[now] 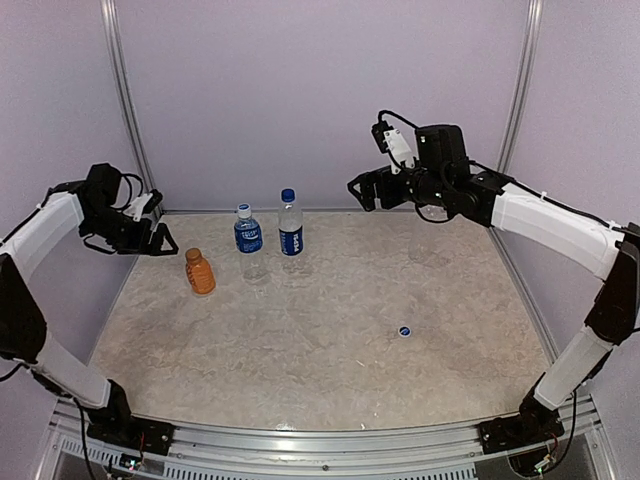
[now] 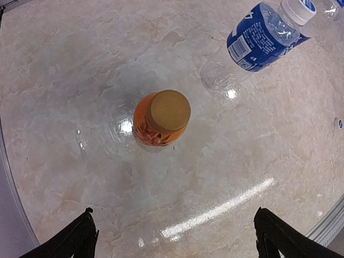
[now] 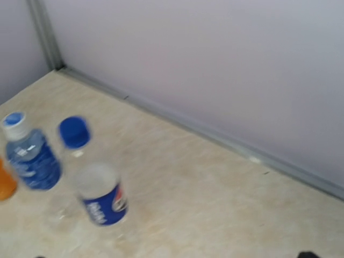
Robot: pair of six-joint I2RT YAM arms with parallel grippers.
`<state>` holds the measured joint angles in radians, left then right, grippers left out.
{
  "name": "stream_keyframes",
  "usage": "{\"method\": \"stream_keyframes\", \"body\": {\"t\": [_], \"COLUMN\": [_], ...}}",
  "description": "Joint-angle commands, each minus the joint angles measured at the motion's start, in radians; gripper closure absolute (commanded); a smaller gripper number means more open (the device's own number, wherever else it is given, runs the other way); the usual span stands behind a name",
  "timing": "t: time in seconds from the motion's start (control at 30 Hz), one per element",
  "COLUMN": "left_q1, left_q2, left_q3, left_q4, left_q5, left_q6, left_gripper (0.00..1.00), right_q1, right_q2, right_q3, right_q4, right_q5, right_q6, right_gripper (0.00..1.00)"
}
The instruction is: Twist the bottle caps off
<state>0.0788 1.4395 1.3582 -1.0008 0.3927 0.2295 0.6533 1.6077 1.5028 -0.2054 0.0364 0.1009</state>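
Three bottles stand at the back left. A short bottle of orange liquid (image 1: 200, 272) (image 2: 159, 126) carries an orange-brown cap (image 2: 168, 111). Two clear bottles with dark blue labels (image 1: 248, 241) (image 1: 291, 230) carry one white cap and one blue cap (image 1: 243, 210) (image 1: 288, 194). One loose blue cap (image 1: 404, 331) lies on the table right of centre. My left gripper (image 1: 152, 236) (image 2: 174, 215) hangs open above and left of the orange bottle, holding nothing. My right gripper (image 1: 362, 192) (image 3: 172, 255) is open and high at the back, right of the labelled bottles (image 3: 33, 161) (image 3: 102, 201), its fingertips barely showing.
The marble-patterned table (image 1: 330, 360) is walled by pale panels with a metal rail (image 3: 215, 134) along the back edge. The orange bottle shows at the left edge (image 3: 4, 185) of the blurred right wrist view. A faint clear shape (image 1: 430, 245) sits below the right arm.
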Motion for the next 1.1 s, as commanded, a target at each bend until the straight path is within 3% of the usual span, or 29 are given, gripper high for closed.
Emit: {"method": "stream_keyframes", "body": {"t": [0.0, 0.27, 0.57, 0.77, 0.93, 1.07], "left_q1": [-0.053, -0.124, -0.145, -0.145, -0.144, -0.145], "left_q2": [-0.042, 0.126, 0.232, 0.238, 0.252, 0.243], "left_q3": [-0.12, -0.18, -0.186, -0.196, -0.198, -0.2], "left_q4": [0.293, 0.527, 0.585, 0.566, 0.532, 0.536], "left_q5": [0.093, -0.11, -0.076, -0.061, -0.061, -0.066], "left_q6": [0.046, -0.011, -0.002, 0.012, 0.024, 0.028], "left_gripper": [0.01, 0.01, 0.06, 0.35, 0.39, 0.61], "right_q1": [0.041, 0.071, 0.077, 0.076, 0.076, 0.077], "right_q2": [-0.029, -0.053, -0.029, -0.027, -0.04, -0.049], "right_q3": [0.015, -0.036, -0.039, -0.054, -0.059, -0.061], "right_q4": [-0.083, -0.071, -0.105, -0.114, -0.113, -0.115], "right_q5": [0.056, 0.103, 0.127, 0.136, 0.136, 0.138], "right_q6": [0.032, 0.086, 0.084, 0.083, 0.083, 0.083], "right_gripper": [0.01, 0.01, 0.01, 0.01, 0.01, 0.01]}}
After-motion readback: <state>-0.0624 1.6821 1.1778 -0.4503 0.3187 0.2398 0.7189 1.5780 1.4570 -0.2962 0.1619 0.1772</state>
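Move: The orange bottle stands some 8 cm ahead of the open left hand and 4 cm to its right, its middle roughly 14 cm lower. The blue-label bottle is about 13 cm to the right of the orange bottle and 3 cm farther out. The Pepsi bottle is some 24 cm to the right of the orange bottle and 5 cm farther out. From the right hand, the orange bottle lies around 41 cm left, about level fore and aft, 27 cm below. The orange bottle's cap is what the left hand drops to: it goes down about 9 cm and forward about 8, easing a little right, tilting slightly outward, then halts and closes its wide-open fingers to about half, one on each side of the cap, pinching it. The right hand, open and empty, drifts back and down some 3 cm. ##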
